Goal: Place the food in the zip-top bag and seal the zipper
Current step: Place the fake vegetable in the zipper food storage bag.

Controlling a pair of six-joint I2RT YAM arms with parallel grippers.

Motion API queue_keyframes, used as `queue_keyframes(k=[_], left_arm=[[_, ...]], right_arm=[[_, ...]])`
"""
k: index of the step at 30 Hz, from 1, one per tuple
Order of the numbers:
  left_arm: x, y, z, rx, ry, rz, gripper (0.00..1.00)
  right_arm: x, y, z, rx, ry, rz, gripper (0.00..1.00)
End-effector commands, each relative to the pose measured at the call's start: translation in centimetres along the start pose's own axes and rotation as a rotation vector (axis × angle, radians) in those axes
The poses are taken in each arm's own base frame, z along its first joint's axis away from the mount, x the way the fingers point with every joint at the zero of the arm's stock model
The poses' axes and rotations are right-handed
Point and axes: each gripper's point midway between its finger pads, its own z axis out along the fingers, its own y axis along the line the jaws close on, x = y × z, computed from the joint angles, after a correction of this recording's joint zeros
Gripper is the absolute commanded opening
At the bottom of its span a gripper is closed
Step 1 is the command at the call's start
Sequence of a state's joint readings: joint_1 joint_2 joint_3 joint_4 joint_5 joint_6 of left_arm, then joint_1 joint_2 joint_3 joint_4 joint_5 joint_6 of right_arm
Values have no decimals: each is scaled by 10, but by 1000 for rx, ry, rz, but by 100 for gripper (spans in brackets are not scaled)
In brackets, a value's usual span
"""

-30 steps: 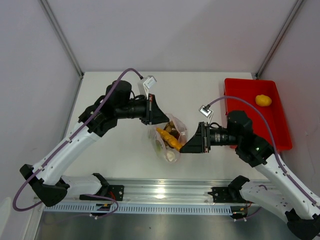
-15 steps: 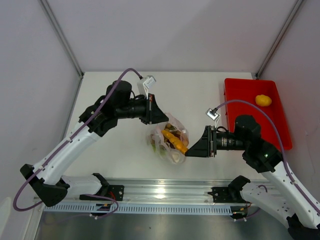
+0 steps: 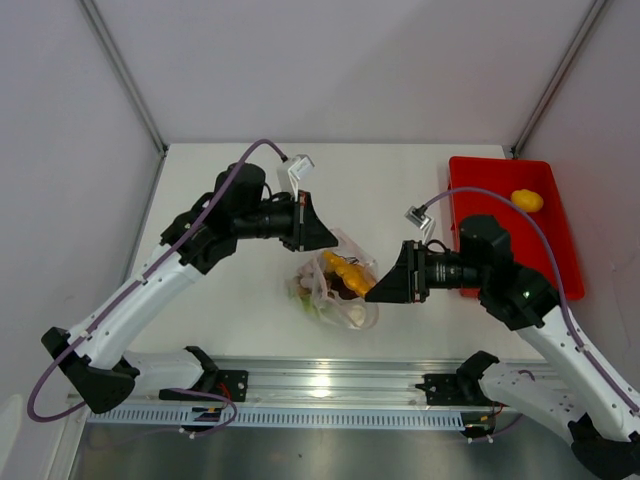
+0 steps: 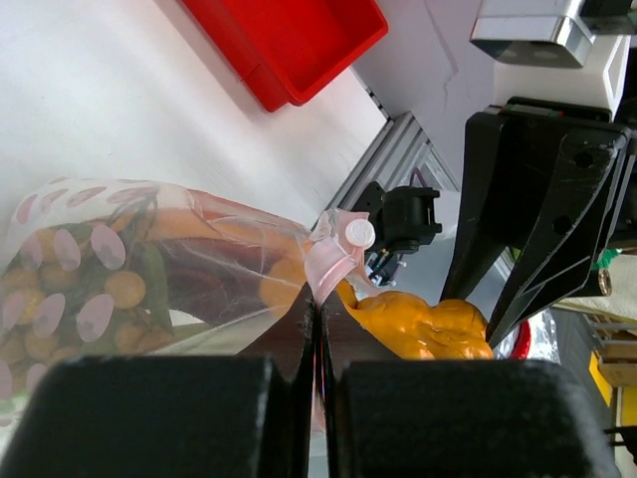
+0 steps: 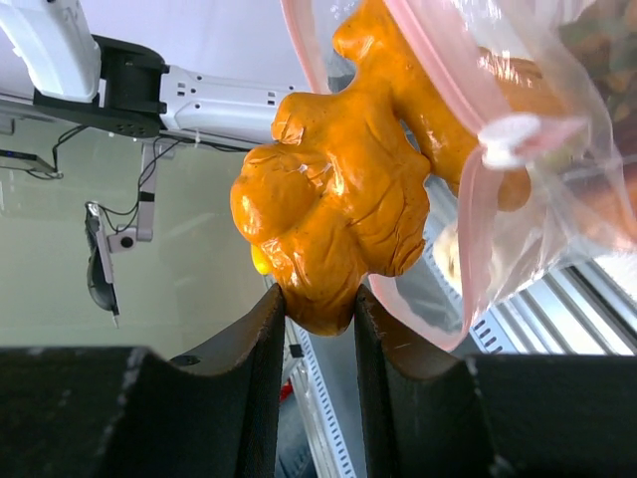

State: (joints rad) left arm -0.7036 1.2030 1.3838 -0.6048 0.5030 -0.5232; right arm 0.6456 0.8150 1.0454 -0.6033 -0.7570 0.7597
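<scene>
The clear zip-top bag (image 3: 338, 297) lies between my two arms with several toy foods inside: small tan balls (image 4: 127, 289) on green leaves, a dark red piece and a whitish piece (image 3: 346, 314). My left gripper (image 3: 326, 241) is shut on the bag's pink zipper edge (image 4: 331, 261), its fingertips (image 4: 299, 329) pressed together. My right gripper (image 5: 317, 309) is shut on a knobbly orange food piece (image 5: 333, 214). The far end of that piece pokes into the bag's mouth, past the pink zipper (image 5: 443, 95). A yellow lemon (image 3: 527, 200) sits in the red tray.
The red tray (image 3: 495, 175) stands at the right side of the white table, behind my right arm. An aluminium rail (image 3: 330, 385) runs along the near edge. Grey walls enclose the table on three sides.
My right gripper, still holding the orange piece, drew back slightly to the right, then came slightly up and left, staying at the bag's mouth. The bag shifted slightly; my left gripper kept its grip.
</scene>
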Motion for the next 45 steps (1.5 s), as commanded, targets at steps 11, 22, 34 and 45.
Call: queue_keyframes(k=[11,22,34,45], left_arm=[[-18,-43,-12,189,-37,46,0],[-11,-53,-11,258,-9,-22,1],[-13,-51,-8,261,-23,-52,1],[-13,-22,-7,155,-80,-76,1]], right_arm=[[-9,-46,34,393,118,-232,0],[-33,-84,27,772,27,-499,0],[-34,-70,44,698,-16,-506,68],[-60,-31,-28,667,-229,-459,73]])
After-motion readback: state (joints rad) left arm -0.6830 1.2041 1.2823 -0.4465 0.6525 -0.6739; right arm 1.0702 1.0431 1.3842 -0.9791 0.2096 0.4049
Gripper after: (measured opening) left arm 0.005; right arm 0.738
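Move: The right hand still grips the near end of the knobbly orange fake vegetable, whose far part already reaches into the bag. The middle of the bag's mouth lies about 5 cm ahead, 3 cm left and 3 cm below this hand. The white vegetable inside is level with it, some 4 cm left and 10 cm down; the dark red one is roughly 5 cm ahead, 4 cm left and 10 cm below. From the left hand the mouth's middle is about 6 cm back, 4 cm right and 5 cm down. Down and forward, the right hand lowers the orange vegetable some 9 cm into the bag, swinging a little left first and tipping its fingers steeply downward by roughly 45 degrees. It then opens, lets go and draws back up about 6 cm and to the right. The left hand keeps its pinch on the bag's rim, easing back, right and up by 2 cm or so while tilting slightly, then sinks again. ##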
